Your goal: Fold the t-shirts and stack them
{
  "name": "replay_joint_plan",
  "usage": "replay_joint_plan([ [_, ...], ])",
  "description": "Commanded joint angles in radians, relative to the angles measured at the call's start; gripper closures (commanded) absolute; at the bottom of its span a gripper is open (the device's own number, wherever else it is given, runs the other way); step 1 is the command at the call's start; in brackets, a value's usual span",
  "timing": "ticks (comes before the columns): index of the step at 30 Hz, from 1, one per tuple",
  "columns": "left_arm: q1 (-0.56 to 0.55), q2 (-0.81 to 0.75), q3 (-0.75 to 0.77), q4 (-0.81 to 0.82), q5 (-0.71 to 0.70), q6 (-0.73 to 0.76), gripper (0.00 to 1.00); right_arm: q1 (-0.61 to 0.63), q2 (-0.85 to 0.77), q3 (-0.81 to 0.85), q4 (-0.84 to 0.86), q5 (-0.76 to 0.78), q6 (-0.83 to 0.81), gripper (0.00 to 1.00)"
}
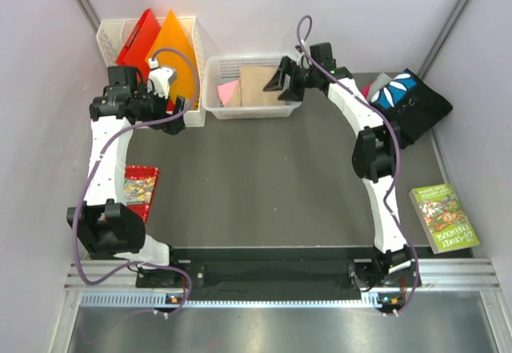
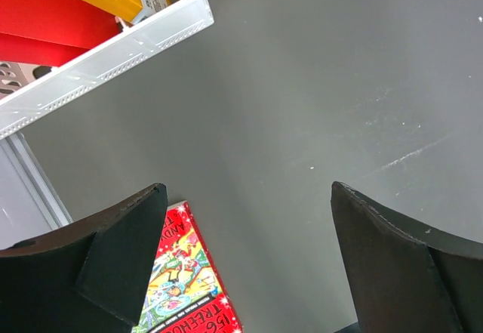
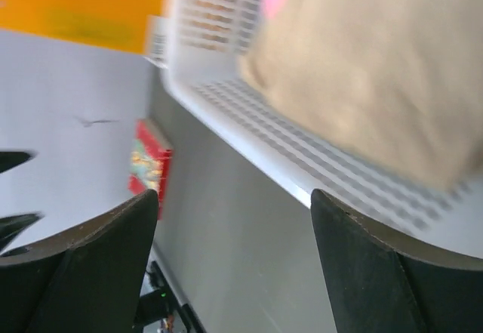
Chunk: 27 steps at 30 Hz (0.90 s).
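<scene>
A folded tan t-shirt and a pink one lie in the middle white mesh basket; the tan one also shows blurred in the right wrist view. A black t-shirt with blue-and-white print lies in a heap at the back right, with grey and magenta cloth at its left edge. My right gripper is open and empty at the basket's right end, above its rim. My left gripper is open and empty, next to the left basket, over the dark mat.
A left white basket holds red and orange plastic folders. A red book lies at the mat's left edge, also in the left wrist view. A green book lies at the right.
</scene>
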Motion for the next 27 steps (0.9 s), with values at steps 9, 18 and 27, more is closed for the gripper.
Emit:
replay_joint_plan([
  [9, 0.008, 0.027, 0.052, 0.012, 0.000, -0.010, 0.06, 0.026, -0.031, 0.131, 0.304, 0.022, 0.028, 0.23],
  [18, 0.016, -0.013, 0.068, -0.034, -0.038, 0.027, 0.06, 0.037, 0.122, 0.162, 0.225, 0.355, -0.171, 0.21],
  [27, 0.040, -0.005, 0.111, -0.054, -0.046, 0.038, 0.06, 0.063, 0.173, 0.170, 0.170, 0.435, -0.233, 0.22],
])
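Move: The tan shirt in the white basket lies about 13 cm ahead of my right hand, 5 cm to its left and 12 cm lower. The basket's middle is also some 13 cm ahead but 9 cm left, its near wall between my hand and the shirt; the pink shirt is about 12 cm ahead and 17 cm left. From my left hand, the tan shirt is roughly 28 cm ahead, 23 cm right and 20 cm down. I lift my right hand about 11 cm, drifting some 4 cm left, to clear the basket's near rim, then carry it about 8 cm forward over the wall while easing back right and plunging some 18 cm from the top of that arc towards the tan shirt. My fingers stay open and swing from pointing mostly left to pointing forward-left and down. ##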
